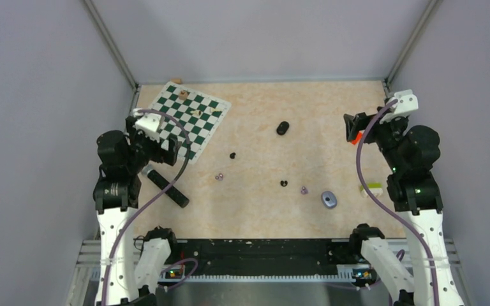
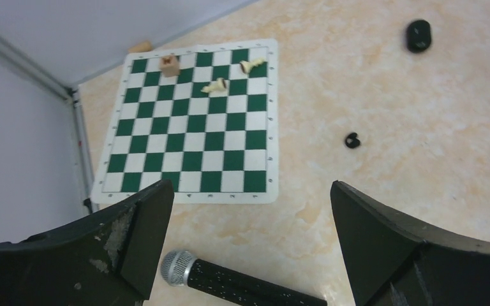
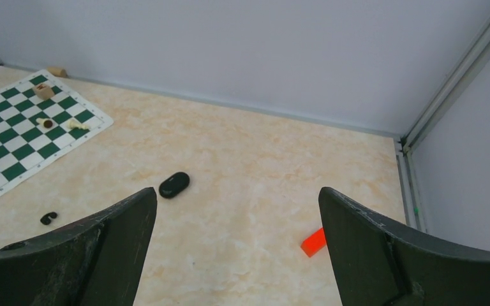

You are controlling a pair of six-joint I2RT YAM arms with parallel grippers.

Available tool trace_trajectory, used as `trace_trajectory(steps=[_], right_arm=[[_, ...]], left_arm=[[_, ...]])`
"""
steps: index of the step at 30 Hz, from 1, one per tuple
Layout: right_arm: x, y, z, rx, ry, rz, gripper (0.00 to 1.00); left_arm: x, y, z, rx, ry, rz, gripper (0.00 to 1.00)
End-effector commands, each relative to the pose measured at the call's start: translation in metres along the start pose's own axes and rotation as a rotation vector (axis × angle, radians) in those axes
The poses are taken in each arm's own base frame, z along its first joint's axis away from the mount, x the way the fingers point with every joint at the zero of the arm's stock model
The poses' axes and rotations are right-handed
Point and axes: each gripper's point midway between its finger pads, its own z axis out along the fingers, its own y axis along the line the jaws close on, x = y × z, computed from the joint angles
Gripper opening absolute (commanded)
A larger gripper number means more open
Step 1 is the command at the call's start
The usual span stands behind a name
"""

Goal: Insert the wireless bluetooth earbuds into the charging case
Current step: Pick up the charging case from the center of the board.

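Two black earbuds (image 1: 233, 155) (image 1: 284, 183) and two pale purple earbuds (image 1: 218, 176) (image 1: 304, 190) lie loose mid-table. A shut black charging case (image 1: 282, 128) sits farther back, and a grey-purple case (image 1: 328, 199) lies near the front right. My left gripper (image 1: 167, 148) hangs open over the chessboard's near corner, far left of the earbuds. My right gripper (image 1: 352, 127) hangs open at the far right, nothing between its fingers. The left wrist view shows the black case (image 2: 418, 35) and both black earbuds, one cut off at the edge. The right wrist view shows the black case (image 3: 174, 184) and a black earbud (image 3: 48, 218).
A green chessboard (image 1: 188, 118) with a few pieces lies at the back left. A black microphone (image 1: 166, 187) rests below the left gripper. An orange block (image 1: 356, 136) sits under the right gripper, and a green-white object (image 1: 371, 188) lies near the right arm.
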Motion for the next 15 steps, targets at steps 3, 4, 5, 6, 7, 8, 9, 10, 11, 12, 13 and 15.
trace_trajectory(steps=[3, 4, 5, 6, 7, 8, 9, 10, 11, 12, 13, 15], right_arm=[[-0.012, -0.032, 0.009, 0.147, -0.022, -0.078, 0.97], [-0.006, -0.036, 0.014, 0.164, 0.008, -0.085, 0.96], [0.003, -0.041, 0.019, 0.180, 0.047, -0.090, 0.96], [0.012, -0.047, 0.024, 0.206, 0.087, -0.094, 0.96], [0.021, -0.051, 0.030, 0.220, 0.125, -0.093, 0.96], [0.034, -0.054, 0.037, 0.227, 0.173, -0.093, 0.97], [0.046, -0.055, 0.044, 0.229, 0.217, -0.088, 0.96], [0.057, -0.058, 0.051, 0.237, 0.260, -0.079, 0.96], [0.067, -0.059, 0.057, 0.241, 0.297, -0.066, 0.96], [0.076, -0.060, 0.063, 0.248, 0.328, -0.049, 0.95], [0.086, -0.060, 0.070, 0.247, 0.359, -0.032, 0.95], [0.103, -0.054, 0.080, 0.215, 0.408, 0.001, 0.94]], left_arm=[[0.033, -0.037, 0.003, 0.219, 0.050, 0.068, 0.99], [0.039, -0.035, 0.007, 0.209, 0.064, 0.053, 0.99], [0.045, -0.033, 0.011, 0.197, 0.076, 0.032, 0.99], [0.050, -0.031, 0.017, 0.184, 0.084, 0.007, 0.99], [0.056, -0.030, 0.023, 0.178, 0.092, -0.009, 0.99], [0.063, -0.030, 0.026, 0.182, 0.109, -0.014, 0.99], [0.068, -0.029, 0.030, 0.178, 0.124, -0.025, 0.99], [0.071, -0.025, 0.033, 0.158, 0.135, -0.041, 0.99], [0.074, -0.024, 0.036, 0.154, 0.145, -0.058, 0.99], [0.074, -0.025, 0.038, 0.163, 0.149, -0.066, 0.99], [0.076, -0.028, 0.039, 0.177, 0.153, -0.073, 0.99], [0.079, -0.033, 0.039, 0.203, 0.154, -0.072, 0.99]])
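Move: The black charging case lies some 30 cm ahead of the right hand, about 20 cm to its left and 35 cm below. At much the same depth, the red block is about 25 cm ahead and 9 cm right of that hand, one black earbud about 5 cm ahead and 21 cm left, the other about 16 cm ahead and 39 cm left. From the left hand, the case is roughly 30 cm ahead, 40 cm right and 30 cm below. The right hand, wide open and empty, eases to its right, then gathers speed down and forward, about 9 cm down and 8 cm out, closing on the level of the case and the red block while tipping down nearly 20 degrees and turning slightly clockwise. The left hand, also open, sinks about 10 cm above the microphone end of the table, its fingers tipping down some 15 degrees. ##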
